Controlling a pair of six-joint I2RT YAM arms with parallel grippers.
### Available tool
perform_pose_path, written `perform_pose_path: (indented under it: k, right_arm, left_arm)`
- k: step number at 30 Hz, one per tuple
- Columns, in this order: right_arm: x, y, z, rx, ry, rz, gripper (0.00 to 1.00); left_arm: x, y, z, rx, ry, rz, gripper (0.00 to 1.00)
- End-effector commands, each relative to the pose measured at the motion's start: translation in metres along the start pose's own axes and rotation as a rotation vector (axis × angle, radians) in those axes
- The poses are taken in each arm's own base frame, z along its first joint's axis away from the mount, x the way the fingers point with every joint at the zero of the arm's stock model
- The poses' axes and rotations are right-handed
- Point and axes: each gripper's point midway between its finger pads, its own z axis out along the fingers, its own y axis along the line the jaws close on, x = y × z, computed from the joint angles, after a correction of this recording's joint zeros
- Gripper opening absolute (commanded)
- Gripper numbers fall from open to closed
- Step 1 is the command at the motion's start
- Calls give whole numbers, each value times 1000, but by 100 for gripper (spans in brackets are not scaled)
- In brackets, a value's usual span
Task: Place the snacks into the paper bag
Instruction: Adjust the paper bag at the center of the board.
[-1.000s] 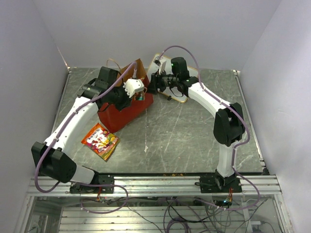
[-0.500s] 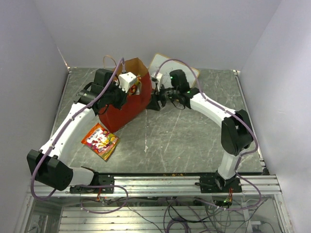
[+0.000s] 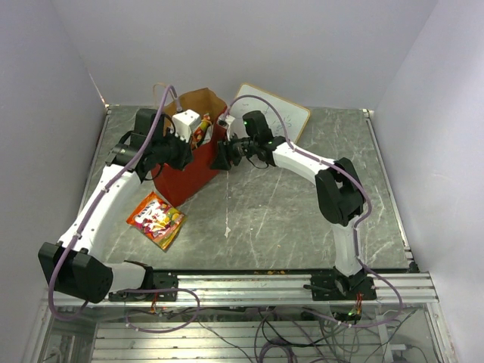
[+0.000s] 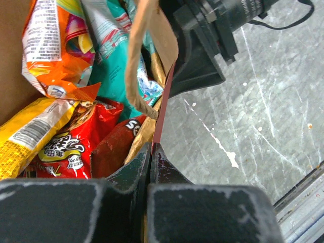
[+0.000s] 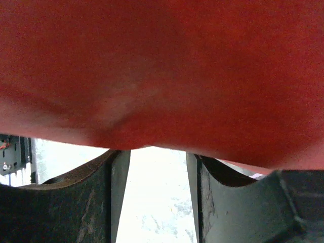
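The paper bag [image 3: 187,175] stands tilted at the back left, red outside and brown inside. My left gripper [image 3: 200,139] is shut on its rim wall [image 4: 163,109], one finger inside and one outside [image 4: 152,148]. Inside lie several snacks: an orange packet [image 4: 55,50], a teal one [image 4: 109,63], a red one [image 4: 76,147] and a yellow one [image 4: 20,136]. One orange snack packet [image 3: 156,219] lies flat on the table. My right gripper [image 3: 221,156] is open, with the bag's red outer wall [image 5: 162,71] just beyond its fingertips [image 5: 158,157].
A white writing board [image 3: 278,113] lies at the back behind the right arm. The bag's loop handle [image 4: 132,61] hangs over the snacks. The right gripper's black body [image 4: 202,45] sits close against the bag's outside. Grey walls close in both sides.
The left gripper stayed closed on the bag's rim and moved only a little, so the bag stands much as before. The right gripper moved left to the bag's outer side.
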Motion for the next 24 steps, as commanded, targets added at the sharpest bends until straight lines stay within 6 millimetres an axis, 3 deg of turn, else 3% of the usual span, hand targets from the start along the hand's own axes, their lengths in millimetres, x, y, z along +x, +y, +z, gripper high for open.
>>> perform_pose_path:
  k: [1,6,12,16,20,24]
  right_arm:
    - [-25,4,1,-11,-68,-19,48]
    - [-26,16,-9,-53,-84,-38,48]
    - [-18,29,-11,-116,-94,-12,48]
    - [-23,42,-22,-138,-108,-35,48]
    - [-19,51,-30,-156,-102,-58,48]
    - [-17,52,-42,-133,-102,-79,48]
  left_arm:
    - [-5,-14,5,92,-16,-1,7]
    - [-11,-15,3,101,-33,15,11]
    - [-25,-13,-15,78,-59,74,42]
    - [-31,-8,-33,24,-74,117,63]
    - [-30,-3,-51,-28,-67,147,71]
    - [-25,4,-70,-60,-44,153,73]
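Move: The left gripper is pinching the top edge of the paper bag's near wall; the bag's middle is about 8 cm ahead, 4 cm right and 12 cm below. The fruit snack packet lies roughly 7 cm back, 8 cm left and 23 cm below. From the right gripper, beside the bag's right part, the bag's middle is some 9 cm left, 2 cm ahead and 2 cm below, the whiteboard about 19 cm ahead, 15 cm right and 10 cm below. Keep the left gripper almost still on the bag's edge, then open its fingers wide to let go and raise it about 4.5 cm, easing back a little. Meanwhile draw the right gripper some 4 cm back towards the robot and 3 cm up along the outside of the bag's wall, fingers staying half open, tilting slightly. ##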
